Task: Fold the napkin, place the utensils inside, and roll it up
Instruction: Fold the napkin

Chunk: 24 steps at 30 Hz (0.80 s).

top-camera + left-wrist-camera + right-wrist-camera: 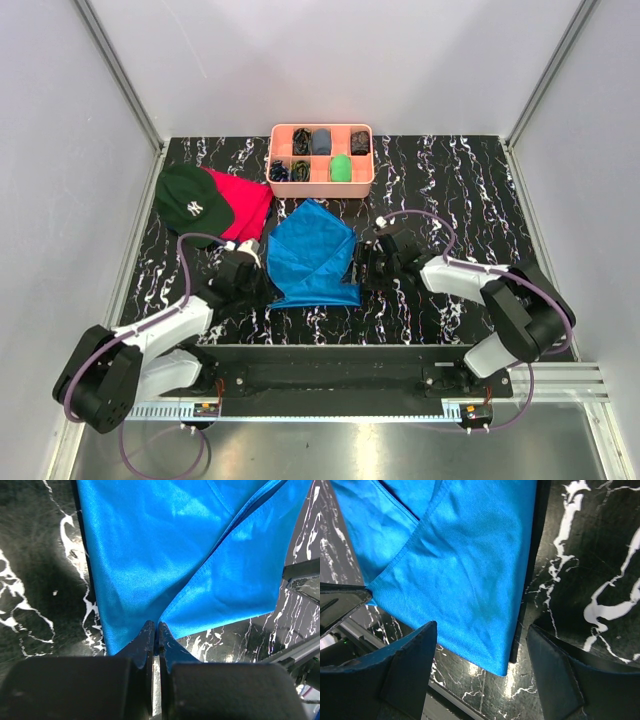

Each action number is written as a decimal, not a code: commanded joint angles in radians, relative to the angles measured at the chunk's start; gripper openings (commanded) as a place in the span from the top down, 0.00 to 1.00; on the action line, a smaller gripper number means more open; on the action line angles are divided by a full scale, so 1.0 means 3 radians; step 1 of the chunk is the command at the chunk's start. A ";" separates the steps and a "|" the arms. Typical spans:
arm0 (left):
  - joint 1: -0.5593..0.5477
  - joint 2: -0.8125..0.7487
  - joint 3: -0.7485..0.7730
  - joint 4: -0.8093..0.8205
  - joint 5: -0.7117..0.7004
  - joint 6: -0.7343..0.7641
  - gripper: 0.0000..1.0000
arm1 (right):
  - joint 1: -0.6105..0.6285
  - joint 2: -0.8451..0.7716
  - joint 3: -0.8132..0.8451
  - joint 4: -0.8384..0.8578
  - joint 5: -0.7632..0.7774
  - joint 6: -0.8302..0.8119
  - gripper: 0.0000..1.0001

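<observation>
The bright blue napkin (312, 255) lies partly folded in the middle of the black marble table, with overlapping flaps (200, 555). My left gripper (268, 284) is at its near left edge, and its jaws (156, 626) are shut, pinching the cloth where two flaps meet. My right gripper (360, 270) stands open at the napkin's near right corner (502, 667). That corner lies flat between the wide-apart fingers (415, 650), which do not touch it. The utensils cannot be made out in any view.
A pink compartment tray (322, 131) with small dark and green items stands at the back. A dark green cap (190, 200) lies on a red cloth (248, 200) to the left of the napkin. Side walls enclose the table.
</observation>
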 commanded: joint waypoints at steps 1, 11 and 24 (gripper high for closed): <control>-0.0006 -0.0127 -0.0062 0.0031 -0.0196 -0.0009 1.00 | -0.0018 0.0133 0.0050 0.0058 -0.0171 0.0040 0.20; -0.0006 -0.0107 -0.0082 0.0047 -0.0222 0.0031 1.00 | -0.0023 0.0415 0.0065 0.0063 -0.0264 0.0111 0.41; -0.0006 -0.0372 0.0148 -0.0444 -0.0600 0.0231 0.43 | -0.0018 0.0635 0.0116 -0.0090 -0.0110 0.0173 0.58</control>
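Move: The left fingers are shut on the folded napkin's flap tip, right at the hand point and about 1 cm below it; the red cloth is about 22 cm ahead and 9 cm left of them, the cap 21 ahead and 20 left. The right hand's open fingers straddle the napkin's right edge, with its near right corner some 3 cm back, 1 cm to the right and 2 cm below. The pink box lies roughly 28 cm ahead of the right hand and 9 cm left. The right hand slides about 2 cm to the left, pushing in the napkin's right edge, and sinks about 1.5 cm as its fingers tip about 5 degrees further down and narrow from wide to under half open, gathering the cloth just above the near right corner. The left hand first keeps its pinch on the flap tip while easing slightly left, then opens its fingers to about half and lets go, ending about 2 cm farther left and just under 1 cm lower, still low over the near left corner. ##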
